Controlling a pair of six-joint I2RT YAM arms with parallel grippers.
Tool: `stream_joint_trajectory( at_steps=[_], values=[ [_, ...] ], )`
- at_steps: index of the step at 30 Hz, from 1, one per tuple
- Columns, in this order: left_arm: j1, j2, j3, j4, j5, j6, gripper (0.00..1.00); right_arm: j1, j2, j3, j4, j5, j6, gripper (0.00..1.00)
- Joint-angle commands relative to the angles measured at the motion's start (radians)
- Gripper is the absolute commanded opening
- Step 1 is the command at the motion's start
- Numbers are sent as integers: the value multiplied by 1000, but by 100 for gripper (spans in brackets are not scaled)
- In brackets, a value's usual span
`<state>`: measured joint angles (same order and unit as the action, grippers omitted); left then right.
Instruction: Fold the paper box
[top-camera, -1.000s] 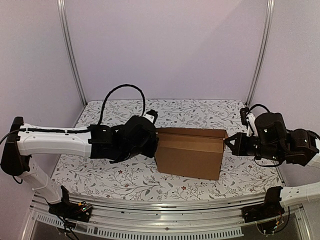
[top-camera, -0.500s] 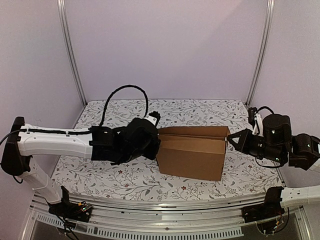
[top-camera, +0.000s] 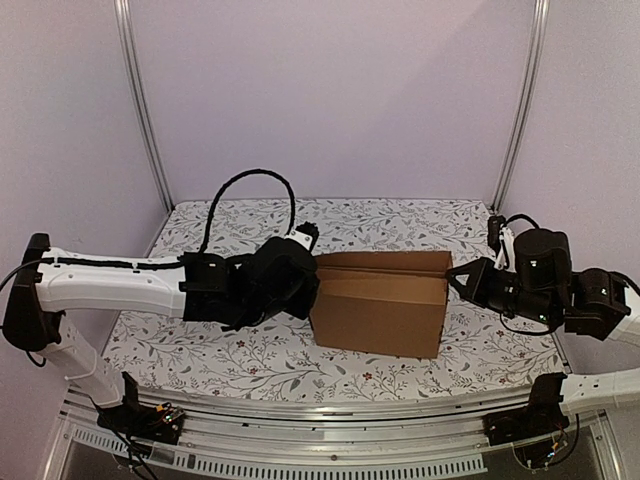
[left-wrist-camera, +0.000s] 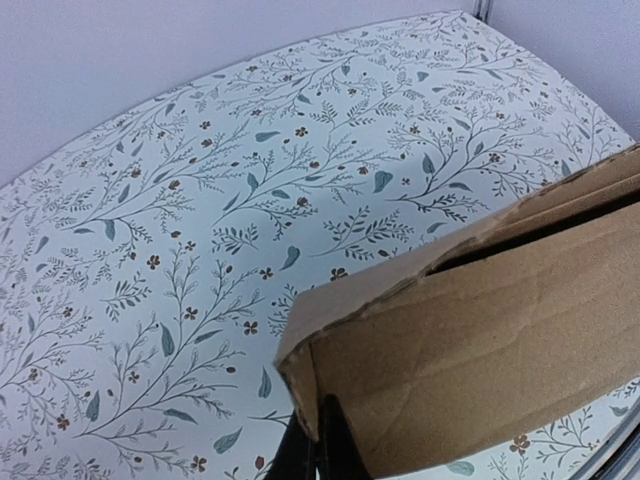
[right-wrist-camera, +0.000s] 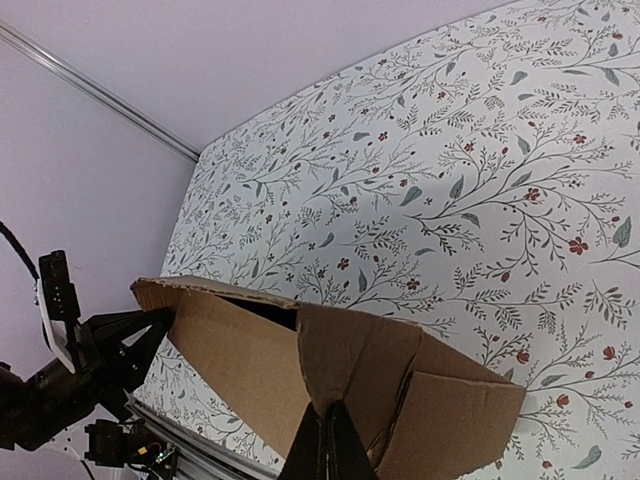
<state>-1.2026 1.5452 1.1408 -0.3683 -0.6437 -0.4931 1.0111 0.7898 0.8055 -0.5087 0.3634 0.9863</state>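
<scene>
The paper box is a brown cardboard carton standing mid-table with its top partly open, a dark gap showing under the top flap. My left gripper is shut, and its tips press against the box's left end corner. In the left wrist view that gripper meets the corner edge of the box. My right gripper is also shut, at the box's right end. In the right wrist view its tips touch the folded end flap of the box.
A floral cloth covers the table. Lilac walls and metal posts close in the back and sides. A black cable loops above the left arm. A metal rail runs along the near edge.
The right gripper drew back slightly to the right, then returned to the box's right end. The box's top edge shifted a little. The left arm has barely moved.
</scene>
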Motion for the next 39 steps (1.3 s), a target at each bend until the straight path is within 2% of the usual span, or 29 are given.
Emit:
stream_joint_trajectory(
  at_steps=[1, 20, 27, 31, 35, 39],
  values=[
    [-28, 37, 9, -45, 29, 19, 0, 2, -33, -40, -14, -60, -12, 0],
    [-25, 75, 49, -61, 61, -8, 0, 3, -148, -220, -62, -85, -61, 0],
    [-25, 87, 64, -74, 68, -10, 0, 37, -112, -258, 5, -86, -61, 0],
    [-26, 90, 69, -80, 70, -14, 0, 48, -64, -243, -19, -72, -63, 1],
    [-26, 89, 69, -82, 72, -18, 0, 57, -49, -224, -31, -66, -73, 12],
    [-26, 89, 70, -82, 73, -17, 0, 58, -84, -168, -66, -42, -93, 29]
  ],
)
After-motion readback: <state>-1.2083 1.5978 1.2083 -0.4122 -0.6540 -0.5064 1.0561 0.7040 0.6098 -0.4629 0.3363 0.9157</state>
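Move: The right hand's shut fingers are at the lower tip of the lid's right side flap. The top right corner of the box front, where this flap is going, lies some 5 cm below, about 1 cm back and 1 cm left. The lid's middle is about 12 cm left and 3 cm ahead of this hand. The left hand already pinches the left front corner; from it the right box corner is roughly 23 cm right, 1 cm back and 4 cm below. Downward some 6 cm, drifting about 2 cm back, the right hand draws the lid's right side flap down towards the box front's top right corner. It then eases to a stop and its fingers part about a quarter of their range around the flap's tip. The left hand keeps its pinch on the left corner, shifting only about 1 cm right. ##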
